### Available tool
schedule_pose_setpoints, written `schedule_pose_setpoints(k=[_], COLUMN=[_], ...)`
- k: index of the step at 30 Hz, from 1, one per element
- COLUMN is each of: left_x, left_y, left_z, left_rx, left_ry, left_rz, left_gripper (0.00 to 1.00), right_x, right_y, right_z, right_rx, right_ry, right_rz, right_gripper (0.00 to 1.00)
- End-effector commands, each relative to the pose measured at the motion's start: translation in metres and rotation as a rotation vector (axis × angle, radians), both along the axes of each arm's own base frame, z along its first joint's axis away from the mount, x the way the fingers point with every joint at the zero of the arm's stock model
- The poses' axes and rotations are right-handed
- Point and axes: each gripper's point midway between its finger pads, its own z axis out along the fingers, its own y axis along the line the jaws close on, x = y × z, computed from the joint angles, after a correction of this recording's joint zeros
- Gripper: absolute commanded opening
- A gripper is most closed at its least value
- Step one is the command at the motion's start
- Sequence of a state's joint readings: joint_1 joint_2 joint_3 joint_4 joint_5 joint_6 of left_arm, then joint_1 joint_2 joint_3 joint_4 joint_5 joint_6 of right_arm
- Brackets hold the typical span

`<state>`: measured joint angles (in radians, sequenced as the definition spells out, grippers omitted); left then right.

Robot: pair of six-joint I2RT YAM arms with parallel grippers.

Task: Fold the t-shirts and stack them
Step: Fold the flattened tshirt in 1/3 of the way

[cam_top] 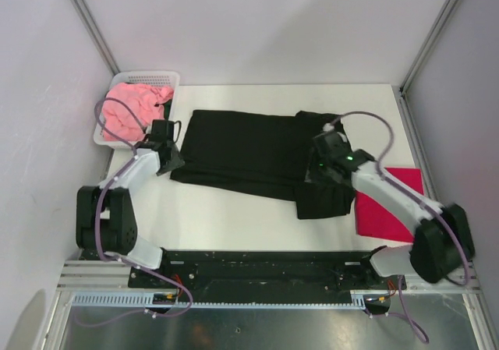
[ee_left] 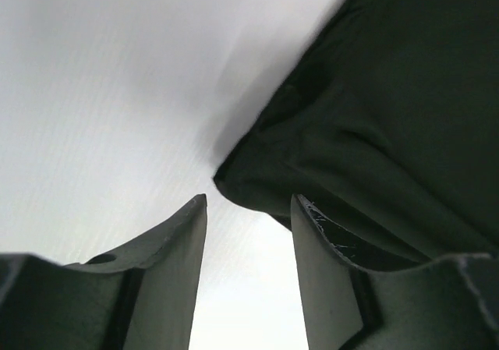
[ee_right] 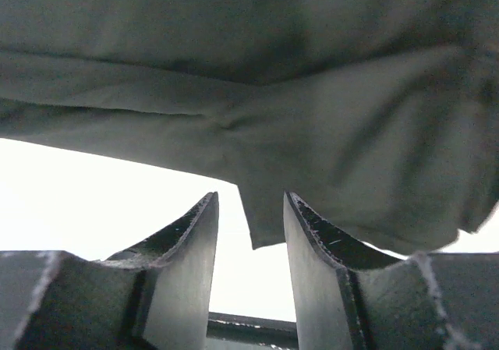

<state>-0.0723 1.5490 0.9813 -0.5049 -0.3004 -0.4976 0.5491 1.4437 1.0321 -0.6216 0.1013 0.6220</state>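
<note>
The black t-shirt (cam_top: 242, 151) lies spread across the middle of the table, with its sleeves sticking out to the front and back at its right part. My left gripper (cam_top: 173, 163) is at the shirt's left edge. In the left wrist view the left gripper (ee_left: 249, 198) is open, and a corner of the black t-shirt (ee_left: 374, 116) lies just past its fingertips. My right gripper (cam_top: 312, 177) is over the shirt's right part. In the right wrist view the right gripper (ee_right: 249, 196) stands open, and a loose corner of the black cloth (ee_right: 273, 93) lies on the table below its tips. The crimson t-shirt (cam_top: 382, 213) lies flat at the right, partly under the right arm. The pink t-shirt (cam_top: 129, 108) is bunched up in the basket.
The white mesh basket (cam_top: 148, 76) stands at the table's back left corner, close to the left arm. Bare white table (cam_top: 234, 217) shows in front of the black shirt. Grey walls and metal posts close in the back and both sides.
</note>
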Motion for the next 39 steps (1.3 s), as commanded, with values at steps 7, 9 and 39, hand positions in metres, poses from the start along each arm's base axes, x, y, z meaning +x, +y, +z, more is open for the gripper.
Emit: schedule_pose_setpoints(k=[7, 9, 39], left_x=[-0.050, -0.073, -0.150], left_y=[-0.185, -0.234, -0.436], left_z=[0.062, 0.056, -0.024], left_rx=[-0.278, -0.337, -0.473], left_ry=[-0.165, -0.124, 0.130], left_rz=[-0.482, -0.592, -0.967], left_gripper=[0.49, 0.49, 0.51], right_x=[-0.084, -0.090, -0.067], right_y=[-0.127, -0.130, -0.126], right_z=[0.004, 0.005, -0.055], right_rx=[0.009, 0.028, 0.010], right_ry=[0.014, 0.008, 0.086], right_rz=[-0.416, -0.442, -0.543], right_gripper=[0.45, 0.46, 0.47])
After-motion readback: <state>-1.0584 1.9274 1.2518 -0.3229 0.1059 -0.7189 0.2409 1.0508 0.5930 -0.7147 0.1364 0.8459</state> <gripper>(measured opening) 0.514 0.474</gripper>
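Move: Behind and far to its right, roughly 15 cm back and 41 cm across, lies the black t-shirt's near-left flap corner from the left hand, some 4 cm below; the laundry basket's middle is 19 cm ahead and 11 cm left. The right hand has the near-right flap corner about 8 cm back, 11 cm right and 6 cm below, the red folded shirt 7 cm back and 23 cm right. Swinging about 42 cm to the right and 16 cm back, the left hand lifts off the shirt's left end, then sinks over the near-left flap corner, yawing some 55 degrees clockwise. The right hand rises a little, goes about 12 cm right and 8 cm back, and drops low beside the near-right corner, turning 30 degrees clockwise. Both grippers stay open. ##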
